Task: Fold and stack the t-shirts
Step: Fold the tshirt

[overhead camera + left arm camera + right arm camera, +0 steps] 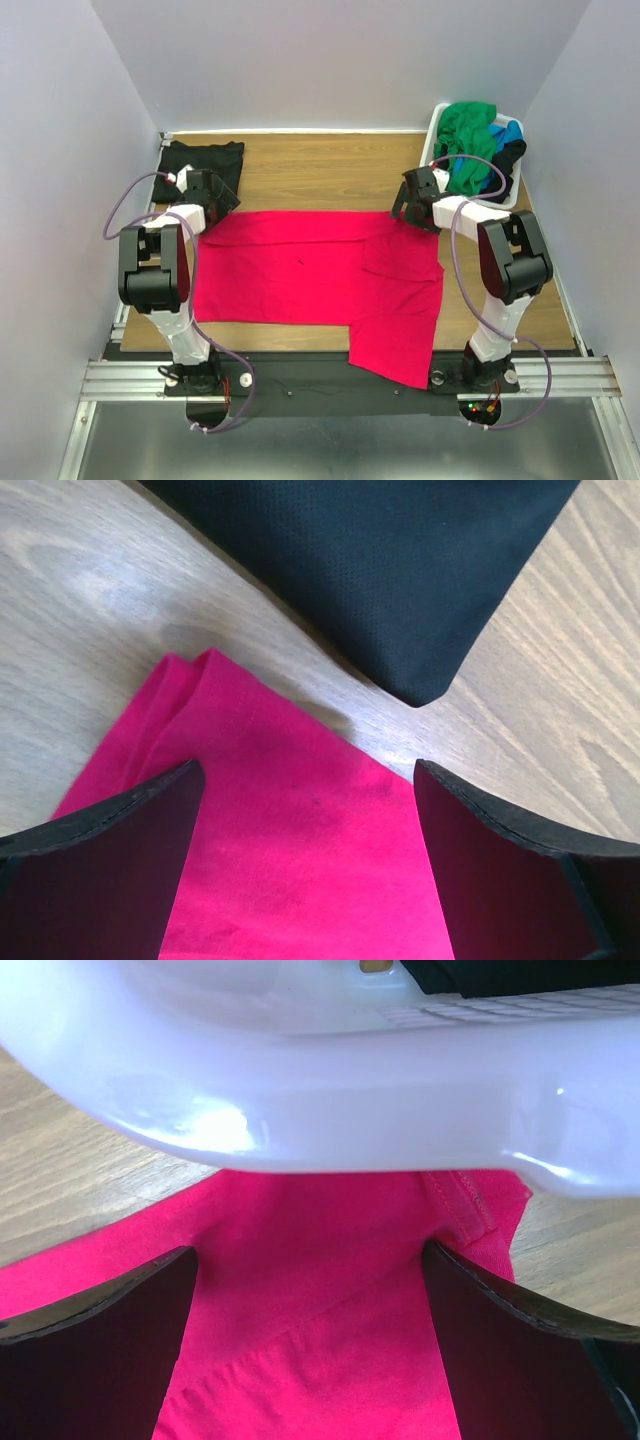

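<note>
A large pinkish-red t-shirt (310,275) lies spread flat across the table, one part hanging over the near edge. My left gripper (218,205) is open over its far left corner (300,820), fingers (120,860) on either side of the cloth. My right gripper (410,210) is open over its far right corner (320,1300), close to the basket wall. A folded black t-shirt (203,165) lies at the far left and shows in the left wrist view (400,570). Green (465,128), blue (505,133) and black shirts are piled in the basket.
The white plastic laundry basket (437,125) stands at the far right corner; its rim (330,1090) fills the top of the right wrist view, just beyond my fingers. Grey walls enclose the wooden table (330,170) on three sides.
</note>
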Controlling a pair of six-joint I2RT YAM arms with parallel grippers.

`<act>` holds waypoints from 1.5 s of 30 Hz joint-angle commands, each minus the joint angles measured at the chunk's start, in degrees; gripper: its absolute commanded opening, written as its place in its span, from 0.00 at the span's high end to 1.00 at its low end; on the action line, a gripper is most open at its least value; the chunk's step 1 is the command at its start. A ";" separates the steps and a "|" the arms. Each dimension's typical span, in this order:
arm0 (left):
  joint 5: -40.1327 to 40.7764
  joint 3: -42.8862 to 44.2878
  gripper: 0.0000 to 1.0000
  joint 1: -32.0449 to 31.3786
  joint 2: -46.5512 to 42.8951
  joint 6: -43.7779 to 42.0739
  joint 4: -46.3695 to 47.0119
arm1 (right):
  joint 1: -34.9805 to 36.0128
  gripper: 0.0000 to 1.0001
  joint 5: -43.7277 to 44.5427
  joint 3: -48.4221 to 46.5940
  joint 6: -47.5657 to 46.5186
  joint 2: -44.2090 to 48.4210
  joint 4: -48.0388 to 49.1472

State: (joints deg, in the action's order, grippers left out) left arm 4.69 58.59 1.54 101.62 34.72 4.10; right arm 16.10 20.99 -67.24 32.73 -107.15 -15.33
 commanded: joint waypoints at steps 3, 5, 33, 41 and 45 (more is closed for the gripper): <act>1.20 4.69 0.01 0.04 -4.14 -1.85 -6.29 | -0.72 0.00 -2.79 0.62 -1.52 5.01 0.92; 1.11 4.00 0.01 0.04 -8.27 -1.50 -7.26 | -0.72 0.00 -4.99 1.32 -2.93 8.26 0.92; 22.38 -23.35 0.01 0.66 -52.24 38.58 -48.47 | 46.83 0.00 -4.73 28.66 22.55 43.61 -20.61; 21.07 -17.02 0.01 2.06 -40.38 40.35 -52.61 | 46.83 0.00 -0.34 28.66 20.80 47.82 -20.53; 12.48 -16.13 0.02 3.47 -27.31 32.26 -51.65 | 46.83 0.00 2.56 29.36 20.18 49.58 -19.91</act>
State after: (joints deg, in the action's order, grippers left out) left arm 22.11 41.39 4.14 65.78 72.66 -45.67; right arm 62.46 18.76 -38.35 53.36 -59.48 -35.99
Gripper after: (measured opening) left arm 0.985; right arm 0.998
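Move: The t-shirt's near left corner lies about 32 cm back and 5 cm left of the left hand; its far left corner is some 6 cm left and 2 cm ahead, the black cloth roughly 12 cm ahead and 9 cm left. The flap at the shirt's near right lies about 41 cm back and 11 cm left of the right hand, whose neighbours are the shirt's far right corner, 3 cm ahead and 6 cm right, and the basket, 18 cm ahead and 21 cm right. All but the basket lie about 1 cm below the hands. The t-shirt's far edge comes free as both open hands lift off it and arc back over the cloth, up over 10 cm and down again: the left about 24 cm back towards the near left corner, turning counter-clockwise and tipping down, the right some 30 cm back and 13 cm left towards the near flap, turning counter-clockwise and rising slightly at the end. All fingers stay wide open. ##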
